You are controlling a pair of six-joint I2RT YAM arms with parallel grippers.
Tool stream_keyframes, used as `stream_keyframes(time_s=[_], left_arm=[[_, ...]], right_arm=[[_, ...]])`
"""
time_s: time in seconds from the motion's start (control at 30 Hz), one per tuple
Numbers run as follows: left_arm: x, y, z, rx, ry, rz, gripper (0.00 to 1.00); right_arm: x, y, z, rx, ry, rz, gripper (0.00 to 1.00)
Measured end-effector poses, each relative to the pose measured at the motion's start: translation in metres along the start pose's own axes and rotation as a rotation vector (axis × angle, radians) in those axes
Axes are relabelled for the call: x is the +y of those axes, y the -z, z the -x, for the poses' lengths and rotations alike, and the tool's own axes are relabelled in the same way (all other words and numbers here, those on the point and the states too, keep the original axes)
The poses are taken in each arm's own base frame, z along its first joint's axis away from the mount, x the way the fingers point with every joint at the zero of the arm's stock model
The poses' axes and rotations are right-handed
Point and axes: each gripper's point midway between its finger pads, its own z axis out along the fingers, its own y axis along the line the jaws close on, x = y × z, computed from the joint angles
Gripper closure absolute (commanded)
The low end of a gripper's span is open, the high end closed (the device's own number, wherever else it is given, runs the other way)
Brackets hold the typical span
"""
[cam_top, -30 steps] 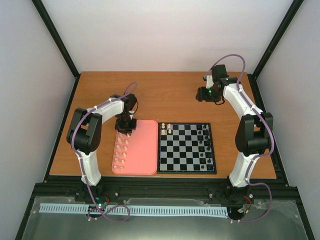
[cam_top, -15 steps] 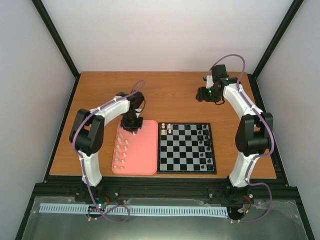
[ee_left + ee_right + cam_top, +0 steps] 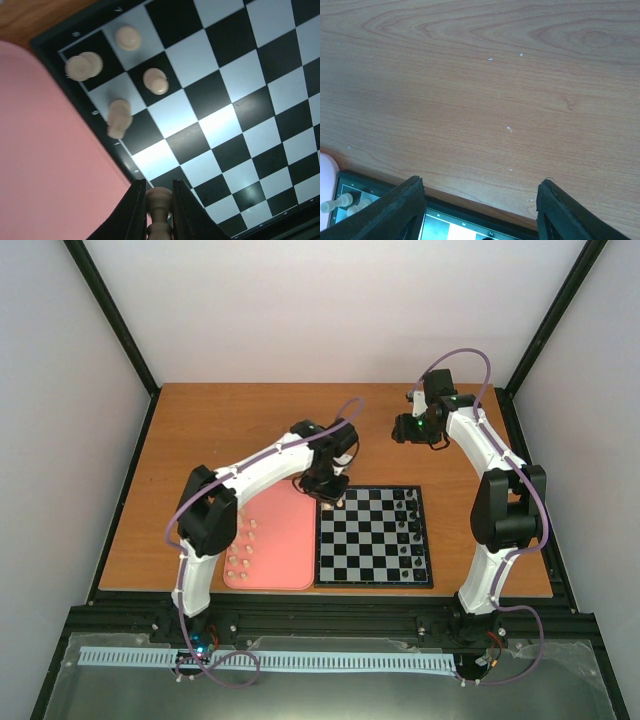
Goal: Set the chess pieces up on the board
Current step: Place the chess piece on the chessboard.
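Observation:
The black-and-white board (image 3: pixel 372 540) lies right of the pink tray (image 3: pixel 290 540). My left gripper (image 3: pixel 326 487) hangs over the board's far left corner, shut on one cream chess piece (image 3: pixel 159 199) that stands upright between its fingers. Below it, several cream pieces (image 3: pixel 156 81) stand on the corner squares of the board (image 3: pixel 225 100). More cream pieces (image 3: pixel 240 545) stand in rows on the tray's left side. My right gripper (image 3: pixel 405 428) is open and holds nothing, above bare table beyond the board's far edge (image 3: pixel 470 227).
Black chess pieces (image 3: pixel 408 525) fill the board's right columns. The pink tray's edge (image 3: pixel 45 150) runs right beside the board's left border. Bare wooden table (image 3: pixel 485 100) stretches beyond the board. Black frame posts stand at the table's corners.
My left arm has swung right, from over the tray's far end to the board's far left corner, with the cream piece in its jaws. The right arm has stayed still.

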Motion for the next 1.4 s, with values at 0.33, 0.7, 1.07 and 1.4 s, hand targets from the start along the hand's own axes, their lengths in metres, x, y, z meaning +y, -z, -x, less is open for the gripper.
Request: stream_keyframes(time_s=[0.33,0.7,1.07,1.4], left_arm=[[-0.032,-0.037,-0.002,0.09,-0.089,0.015,0.89],[-0.029,-0.059,0.003,0.117,-0.108,0.044,0.89],[-0.026,-0.06,0.013,0.074,-0.124,0.072,0.89],[-0.022,-0.074,0.014,0.088,-0.133,0.09,0.88]], right_arm=[[-0.001,0.0,0.0,0.0,0.0,-0.005,0.39],[-0.002,0.0,0.0,-0.001,0.001,-0.01,0.39],[-0.002,0.0,0.0,-0.001,0.001,-0.01,0.39],[-0.002,0.0,0.0,-0.001,0.001,-0.01,0.39]])
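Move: My left hand already holds a chess piece. The empty light square it is meant for lies about 4 cm to my right, neither ahead nor back, some 10 cm below. Of the four pieces already standing, two are one row farther out (3 cm ahead, one 4 cm and one 1 cm to my right) and two about 6 cm ahead, again 4 cm and 1 cm to my right. From my idle right hand that square is roughly 18 cm back, 17 cm left and 14 cm below. I lower the held piece about 7 cm with my left hand while carrying it 4 cm right, towards the light square just nearer to me than the standing pieces. I first drift back 1.5 cm, hold my height while easing forward 2 cm over the square, then sink the last bit, turning slightly clockwise, fingers still pinching the piece. ##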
